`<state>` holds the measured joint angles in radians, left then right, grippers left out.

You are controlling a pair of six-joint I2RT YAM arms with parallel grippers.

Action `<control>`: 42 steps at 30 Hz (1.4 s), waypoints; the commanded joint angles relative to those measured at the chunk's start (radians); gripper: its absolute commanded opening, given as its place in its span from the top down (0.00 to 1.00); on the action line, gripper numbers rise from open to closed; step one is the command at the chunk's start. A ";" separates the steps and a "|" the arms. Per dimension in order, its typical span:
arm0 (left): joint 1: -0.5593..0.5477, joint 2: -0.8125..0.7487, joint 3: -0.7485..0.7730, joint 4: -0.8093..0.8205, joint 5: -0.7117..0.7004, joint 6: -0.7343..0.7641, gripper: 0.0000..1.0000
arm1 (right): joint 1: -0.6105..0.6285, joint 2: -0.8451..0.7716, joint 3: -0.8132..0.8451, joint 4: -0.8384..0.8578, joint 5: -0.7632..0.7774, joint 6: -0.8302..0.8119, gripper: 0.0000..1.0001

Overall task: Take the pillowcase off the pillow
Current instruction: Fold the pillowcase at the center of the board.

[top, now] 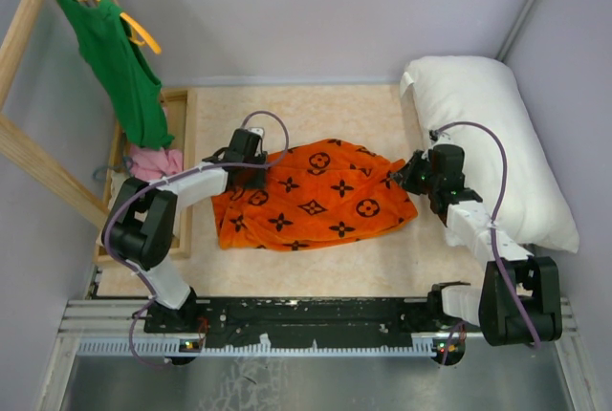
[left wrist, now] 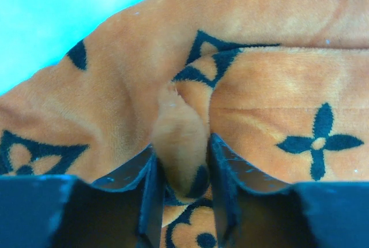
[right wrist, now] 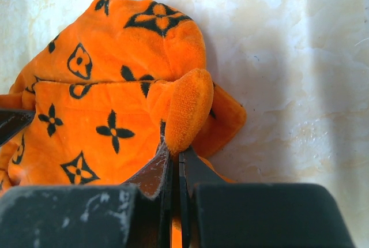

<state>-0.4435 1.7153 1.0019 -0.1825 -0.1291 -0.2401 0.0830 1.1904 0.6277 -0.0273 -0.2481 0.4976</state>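
The orange pillowcase (top: 316, 196) with black motifs lies flat and crumpled in the middle of the table. It is off the white pillow (top: 488, 143), which rests at the right. My left gripper (top: 254, 178) is at the cover's left upper edge. In the left wrist view its jaws (left wrist: 181, 161) stand apart, open, with a raised fold of the pillowcase (left wrist: 277, 86) loose between them. My right gripper (top: 394, 179) is at the cover's right corner. The right wrist view shows it (right wrist: 179, 158) shut on a fold of the pillowcase (right wrist: 104, 104).
A green tank top (top: 120, 57) hangs on a yellow hanger from a wooden frame (top: 24, 143) at the far left. A pink cloth (top: 153, 161) lies below it beside a wooden board (top: 182, 172). Grey walls close the table (top: 325, 110) behind and at the right.
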 commanded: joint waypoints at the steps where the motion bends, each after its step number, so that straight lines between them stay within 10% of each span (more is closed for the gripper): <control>1: -0.005 -0.006 0.027 0.026 0.030 0.016 0.72 | 0.006 -0.005 0.002 0.045 -0.006 -0.011 1.00; 4: -0.005 -0.013 0.051 -0.020 -0.024 0.019 0.99 | 0.006 -0.006 0.009 0.037 -0.002 -0.011 1.00; 18: 0.105 -0.368 0.346 -0.245 -0.238 0.072 1.00 | 0.141 -0.083 0.389 -0.144 0.247 -0.096 1.00; 32: 0.237 -0.628 0.140 -0.326 -0.213 0.055 1.00 | 0.659 -0.034 0.134 -0.123 0.524 -0.242 1.00; 42: 0.310 -0.445 0.371 -0.248 -0.067 0.056 1.00 | 0.258 0.092 0.460 0.047 0.343 -0.075 1.00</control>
<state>-0.1764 1.1671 1.1965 -0.5133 -0.2886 -0.1860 0.4782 1.1923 0.8181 -0.1490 0.1455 0.3637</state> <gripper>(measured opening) 0.027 0.015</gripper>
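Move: The pillowcase lies with a fold of its far-left edge between the left hand's half-open pads; its middle is about 12 cm to that hand's right and 5 cm back, roughly level. The wooden tray with the pink cloth stands some 23 cm to the left of that hand. From the right hand, already holding the far-right corner, the pillowcase's middle is around 19 cm left, 4 cm back and 9 cm below; the white pillow lies about 19 cm right and 5 cm ahead. The pillowcase's far-left fold is pinched as the left fingers close, then whipped up nearly 30 cm and carried about 14 cm left towards the tray, the hand sinking a little while its fingers tip upward. Its far-right corner, still gripped, goes up some 15 cm with the right hand, which swings left, back and down, then returns forward and right, rising slightly. ##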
